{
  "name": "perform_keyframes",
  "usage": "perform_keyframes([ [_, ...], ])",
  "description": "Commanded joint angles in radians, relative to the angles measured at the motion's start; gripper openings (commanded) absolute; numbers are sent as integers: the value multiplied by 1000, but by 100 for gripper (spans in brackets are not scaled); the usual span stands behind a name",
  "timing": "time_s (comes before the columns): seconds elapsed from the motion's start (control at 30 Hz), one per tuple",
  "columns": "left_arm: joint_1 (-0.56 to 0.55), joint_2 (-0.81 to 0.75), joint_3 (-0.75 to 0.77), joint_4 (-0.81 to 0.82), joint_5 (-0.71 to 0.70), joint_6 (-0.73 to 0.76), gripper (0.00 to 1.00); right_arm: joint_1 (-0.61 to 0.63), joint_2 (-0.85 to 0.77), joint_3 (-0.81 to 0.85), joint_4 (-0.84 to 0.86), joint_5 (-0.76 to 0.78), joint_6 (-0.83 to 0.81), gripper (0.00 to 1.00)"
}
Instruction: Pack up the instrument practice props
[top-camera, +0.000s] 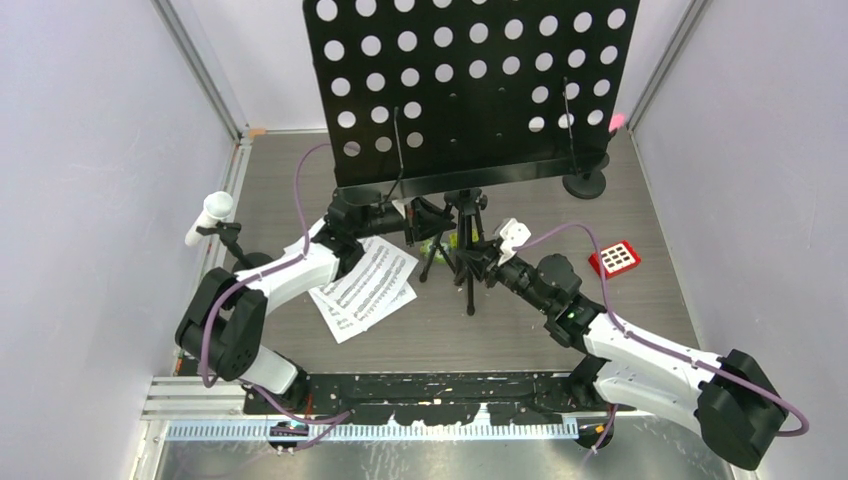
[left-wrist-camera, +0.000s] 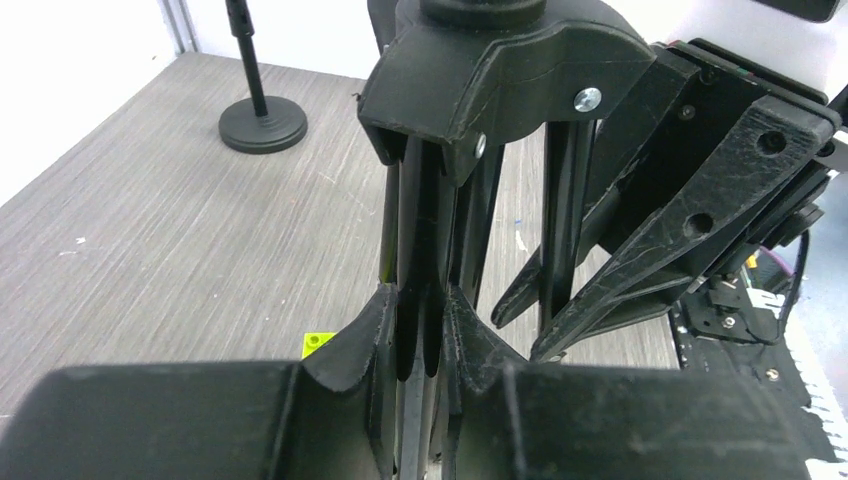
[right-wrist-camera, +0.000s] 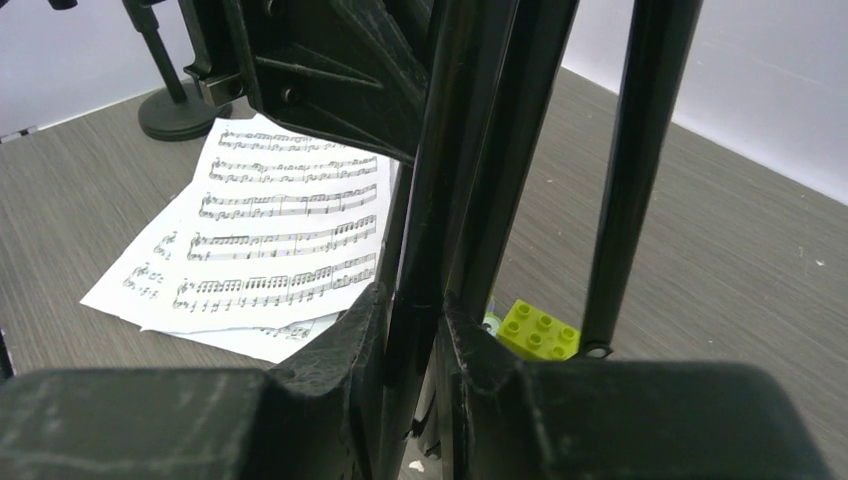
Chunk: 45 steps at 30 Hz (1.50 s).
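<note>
The black perforated music desk (top-camera: 470, 85) stands tall at the back on its tripod legs (top-camera: 462, 245). My left gripper (top-camera: 412, 216) is shut on one thin black tripod leg (left-wrist-camera: 425, 250), gripping from the left. Opposite it, my right gripper (top-camera: 480, 262) is shut on another black leg tube (right-wrist-camera: 425, 200). White sheet-music pages (top-camera: 365, 288) lie flat on the table under my left arm. A white microphone (top-camera: 212, 212) sits in its mount at the far left. The pink microphone (top-camera: 617, 122) peeks out behind the desk, above a round black base (top-camera: 586, 185).
A small red keypad (top-camera: 615, 258) lies to the right of the tripod. A lime-green toy block (right-wrist-camera: 540, 328) sits on the table among the legs, also showing as the green block (left-wrist-camera: 318, 343) beside my left fingers. White walls close in both sides.
</note>
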Motion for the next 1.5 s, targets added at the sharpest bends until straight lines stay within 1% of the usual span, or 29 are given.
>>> perform_keyframes([
  [0.0, -6, 13, 77, 81, 12, -106, 0, 4, -14, 104, 172, -22, -96, 1],
  [0.23, -35, 47, 86, 104, 28, -111, 0, 4, -94, 96, 68, -38, -131, 1],
  [0.4, -60, 42, 60, 106, 24, -87, 0, 4, -171, 34, 34, -54, -118, 1],
  [0.53, -67, 40, 32, 107, 11, -85, 0, 4, -213, -12, 27, -21, -95, 1],
  [0.57, -69, 40, 27, 110, 9, -82, 0, 4, -229, -17, 14, -16, -93, 3],
  [0.6, -72, 39, 22, 114, 7, -79, 0, 5, -242, -22, 1, -10, -88, 10],
  [0.67, -77, 34, 17, 111, 5, -69, 0, 5, -268, -35, -20, 4, -64, 33],
  [0.7, -79, 32, 16, 105, 4, -64, 0, 4, -279, -44, -29, 11, -56, 41],
  [0.8, -80, 25, 15, 88, 0, -45, 0, 4, -320, -79, -52, 33, -42, 55],
  [0.9, -79, 24, 12, 87, -1, -43, 0, 4, -374, -83, -96, 59, -24, 63],
  [1.1, -80, 22, 5, 86, 2, -37, 0, 4, -498, -31, -252, 76, -13, 73],
  [1.2, -82, 19, 3, 86, 7, -33, 0, 4, -555, -21, -265, 81, -10, 78],
  [1.23, -83, 19, 4, 85, 11, -33, 0, 4, -567, -14, -265, 116, -14, 80],
  [1.37, -87, 17, 4, 78, 16, -25, 0, 4, -546, 34, -248, 164, -40, 86],
  [1.47, -91, 14, 7, 67, 15, -16, 0, 4, -477, 76, -240, 165, -32, 86],
])
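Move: The right hand already pinches a folded-in leg of the music stand right in its fingers; the stand's hub sits about 5 cm ahead of it, 2 cm left and 10 cm above. The yellow brick lies about 14 cm ahead and 6 cm left, the sheet music some 4 cm ahead and 27 cm left, both roughly 20 cm below. For the left hand, already gripping the stand under the hub, the leg in the right fingers is about 4 cm back, 2 cm right and 3 cm below. With both hands still shut on the music stand, they first carry it together about 3 cm to the right and back, the left hand going on with its grip just under the hub and then standing still to hold the stand up. The right hand then opens wide and comes free of the leg, drawing up and away by some 10 cm, mostly up and to the right and slightly back, its wrist tilting the fingers upwards by roughly 10 degrees. ##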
